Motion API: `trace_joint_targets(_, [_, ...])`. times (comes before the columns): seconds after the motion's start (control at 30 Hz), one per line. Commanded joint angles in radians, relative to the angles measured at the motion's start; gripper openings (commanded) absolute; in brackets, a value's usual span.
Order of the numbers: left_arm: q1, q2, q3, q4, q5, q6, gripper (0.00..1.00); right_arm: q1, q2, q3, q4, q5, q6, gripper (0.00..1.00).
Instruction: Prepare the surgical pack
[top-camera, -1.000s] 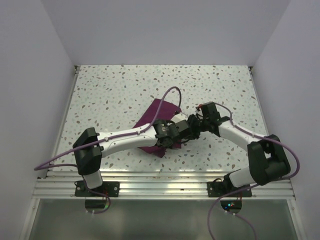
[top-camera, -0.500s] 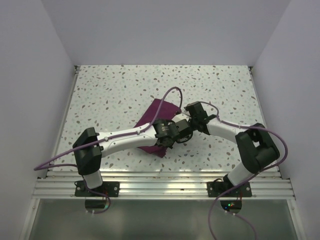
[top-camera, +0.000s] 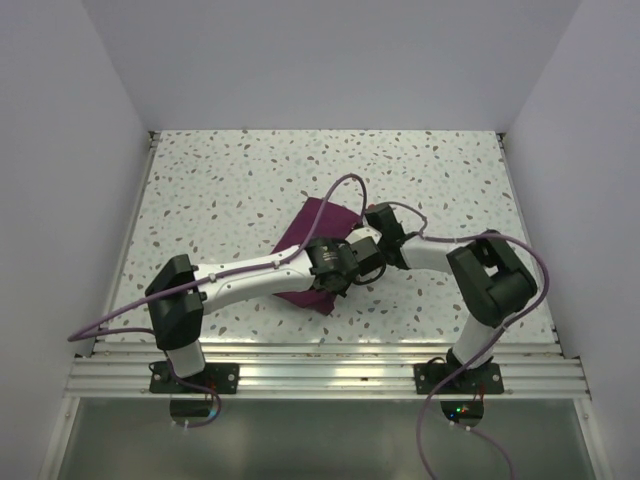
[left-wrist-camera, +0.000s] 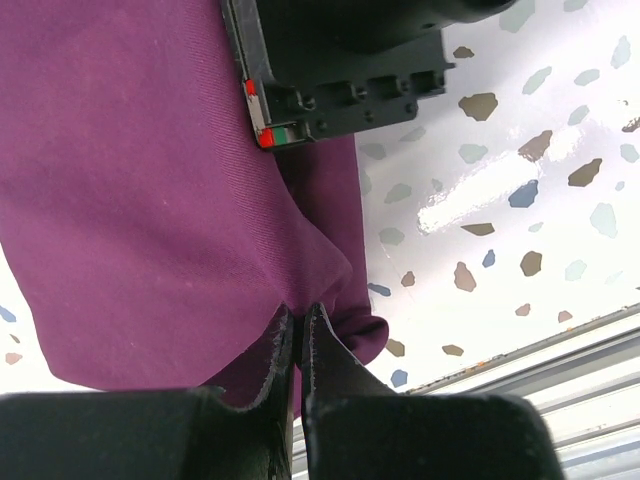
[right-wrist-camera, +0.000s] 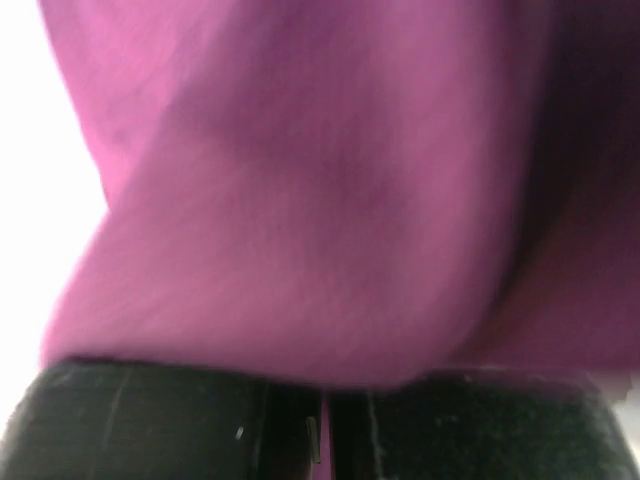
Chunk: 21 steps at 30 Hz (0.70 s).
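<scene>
The surgical pack is a folded dark purple cloth bundle in the middle of the speckled table. My left gripper reaches over it from the left. In the left wrist view that left gripper is shut, pinching a fold of the purple cloth near the bundle's right edge. My right gripper comes in from the right and meets the pack beside the left one. In the right wrist view blurred purple cloth fills the frame, and the right gripper is shut on a sliver of it. The pack's contents are hidden.
The right gripper's black body lies over the cloth just ahead of my left fingers. Speckled tabletop surrounds the pack. A metal rail runs along the near edge, and white walls close in left, right and back. Purple cables loop above both arms.
My right arm has swung left to the pack's right edge and its gripper has closed on the cloth. The left arm and its grip have not moved.
</scene>
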Motion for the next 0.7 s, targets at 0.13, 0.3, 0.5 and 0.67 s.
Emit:
trace_joint_targets(0.13, [-0.002, -0.040, -0.004, 0.102, 0.065, 0.021, 0.00, 0.006, 0.048, 0.044, 0.110, 0.004, 0.008, 0.00])
trace_joint_targets(0.3, [-0.002, -0.035, -0.052, 0.141, 0.080, 0.025, 0.00, -0.052, -0.096, 0.087, -0.273, 0.103, -0.173, 0.00])
trace_joint_targets(0.5, [0.001, -0.032, -0.087, 0.169, 0.083, 0.015, 0.00, -0.244, -0.210, 0.081, -0.431, 0.002, -0.320, 0.01])
trace_joint_targets(0.67, [0.006, -0.032, -0.087, 0.174, 0.085, 0.010, 0.00, -0.240, -0.261, 0.102, -0.496, -0.080, -0.376, 0.01])
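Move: The right hand's shut fingers are in at the right-hand fold of the purple cloth bundle, low down, with the bundle's middle about 5 cm to their left, 3 cm nearer the base and roughly level. The cloth end pinched by the left hand is some 11 cm back, 1 cm right and 3 cm up from there. From the left hand, the bundle's middle lies about 8 cm ahead, 6 cm left and 3 cm below. Shut fingers wedged into the cloth's right-hand fold come free: the right hand first eases down about 1 cm, then draws quickly out to the right by some 10 cm, rising and edging forward, rolling slightly and staying closed. The left hand keeps its pinch on the near cloth end, sinking and shifting right about 2 cm each. ##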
